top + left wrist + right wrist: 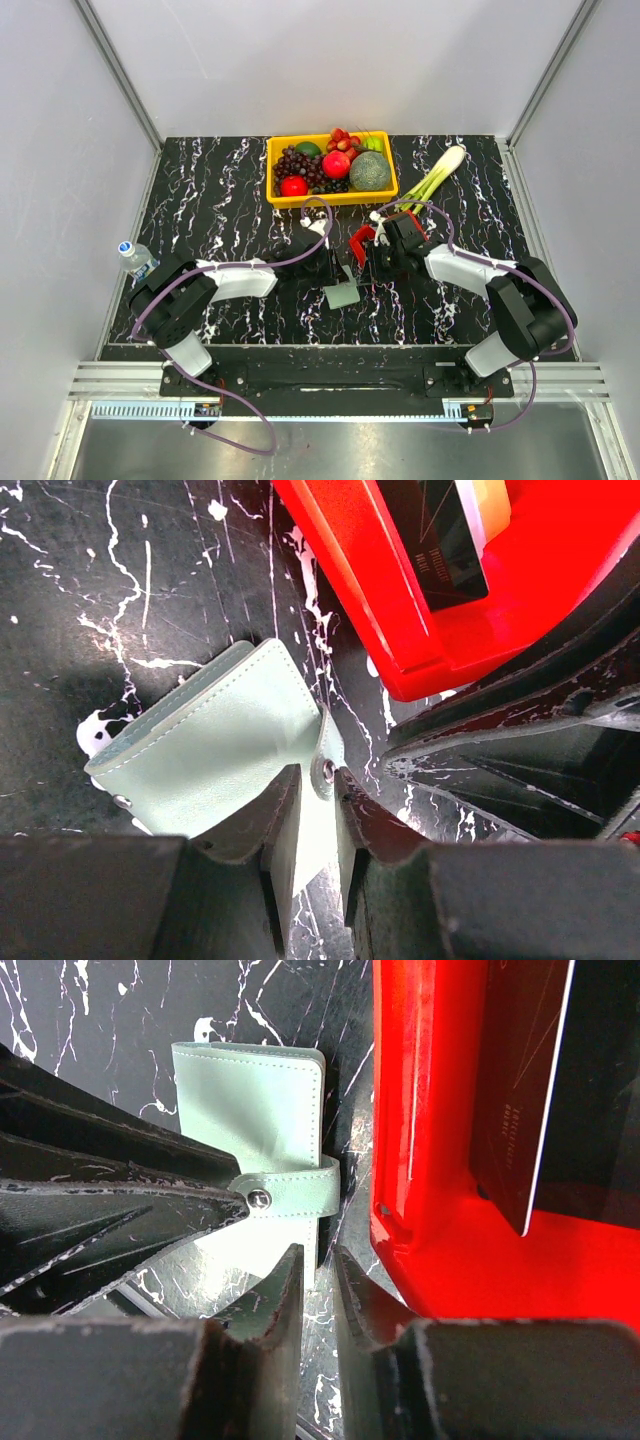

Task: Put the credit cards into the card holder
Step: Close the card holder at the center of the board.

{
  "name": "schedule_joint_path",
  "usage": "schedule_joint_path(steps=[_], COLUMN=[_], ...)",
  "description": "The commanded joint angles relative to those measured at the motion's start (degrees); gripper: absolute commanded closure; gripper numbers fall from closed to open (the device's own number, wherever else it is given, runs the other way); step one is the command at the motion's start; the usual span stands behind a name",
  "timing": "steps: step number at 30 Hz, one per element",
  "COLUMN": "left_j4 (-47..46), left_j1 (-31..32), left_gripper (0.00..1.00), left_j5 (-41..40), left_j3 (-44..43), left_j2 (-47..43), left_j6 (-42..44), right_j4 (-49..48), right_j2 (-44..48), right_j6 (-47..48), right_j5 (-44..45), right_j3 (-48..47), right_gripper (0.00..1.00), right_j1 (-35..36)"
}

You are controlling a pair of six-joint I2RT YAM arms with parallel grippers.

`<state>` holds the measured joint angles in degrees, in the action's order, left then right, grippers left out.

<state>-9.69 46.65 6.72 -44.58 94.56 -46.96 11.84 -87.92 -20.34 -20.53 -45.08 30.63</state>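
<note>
The pale grey-green card holder [343, 295] lies between both arms, folded, its strap snapped over one edge [210, 750] [255, 1100]. My left gripper [318, 780] [338, 268] has its fingertips at the snap end of the strap. Pouch material fills the narrow gap between them, and a firm grip does not show. My right gripper [312, 1260] [368, 272] stands at the pouch's edge, jaws slightly apart, with table visible between them. The credit cards sit in a red plastic tray [362, 243]: a dark one [445, 540] [520, 1090] and an orange and whitish one [488, 500].
A yellow basket [275, 170] of fruit stands at the back centre. A leek [435, 178] lies to its right. A small water bottle [135, 255] lies at the table's left edge. White walls close in the black marbled table on three sides.
</note>
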Motion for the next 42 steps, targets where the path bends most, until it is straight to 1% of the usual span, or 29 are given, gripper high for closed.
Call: schedule_joint_path(steps=[1, 4, 6, 12, 19, 23, 25, 27, 31, 42], left_j4=[-2.87, -2.87, -2.79, -2.35, -2.26, -2.26, -2.43, -2.52, -2.17, -1.73], left_j1=[-0.16, -0.16, -0.07, -0.07, -0.07, -0.07, 0.1, 0.1, 0.1, 0.1], left_gripper=[0.76, 0.76, 0.79, 0.81, 0.79, 0.82, 0.88, 0.91, 0.99, 1.0], left_j5=[1.98, 1.81, 1.89, 1.89, 2.33, 2.16, 1.89, 1.98, 1.72, 0.13], left_j3=[-0.33, -0.16, -0.16, -0.51, -0.78, -0.78, -0.69, -0.77, -0.86, 0.54], left_j2=[0.09, 0.18, 0.18, 0.53, 0.97, 1.06, 1.06, 0.97, 0.8, -1.05], left_j6=[-0.15, -0.24, -0.24, 0.03, 0.03, 0.03, -0.06, 0.03, 0.11, -0.24], right_j4=[-1.46, -1.29, -1.29, -1.29, -1.29, -1.29, -1.29, -1.29, -1.29, -1.55], right_j2=[-0.06, -0.15, -0.15, 0.03, 0.03, 0.03, -0.06, -0.06, 0.29, 2.31], right_j6=[0.83, 1.0, 0.91, 1.09, 1.0, 1.18, 1.09, 1.09, 1.0, 0.47], right_j5=[-0.56, -0.56, -0.65, -0.65, -0.47, -0.47, -0.47, -0.47, -0.65, -1.61], right_j3=[-1.59, -1.68, -1.76, -1.68, -1.5, -1.5, -1.59, -1.59, -1.59, -1.76], right_gripper=[0.77, 0.77, 0.77, 0.76, 0.75, 0.75, 0.75, 0.75, 0.75, 0.74], right_j1=[-0.31, -0.31, -0.4, -0.31, -0.31, -0.31, -0.4, -0.31, -0.31, 0.13])
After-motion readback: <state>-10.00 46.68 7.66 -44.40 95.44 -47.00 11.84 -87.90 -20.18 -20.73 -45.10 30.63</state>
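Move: The card holder's strap end with its snap stands right at the left fingertips, barely below them; the card holder's middle is about 1 cm back, 1 cm left and 2 cm below that hand. The red box lies some 9 cm ahead and 11 cm to the left hand's right, near its height. From the right hand, the card holder's middle is about 1 cm back, 5 cm left and 2 cm lower. Almost on the spot, the left hand eases down by about half a centimetre onto the card holder's strap, its wrist not turning. Its fingers, parted by about a quarter at first, then shut fully at the snap end and seem to pinch the strap between their tips. ##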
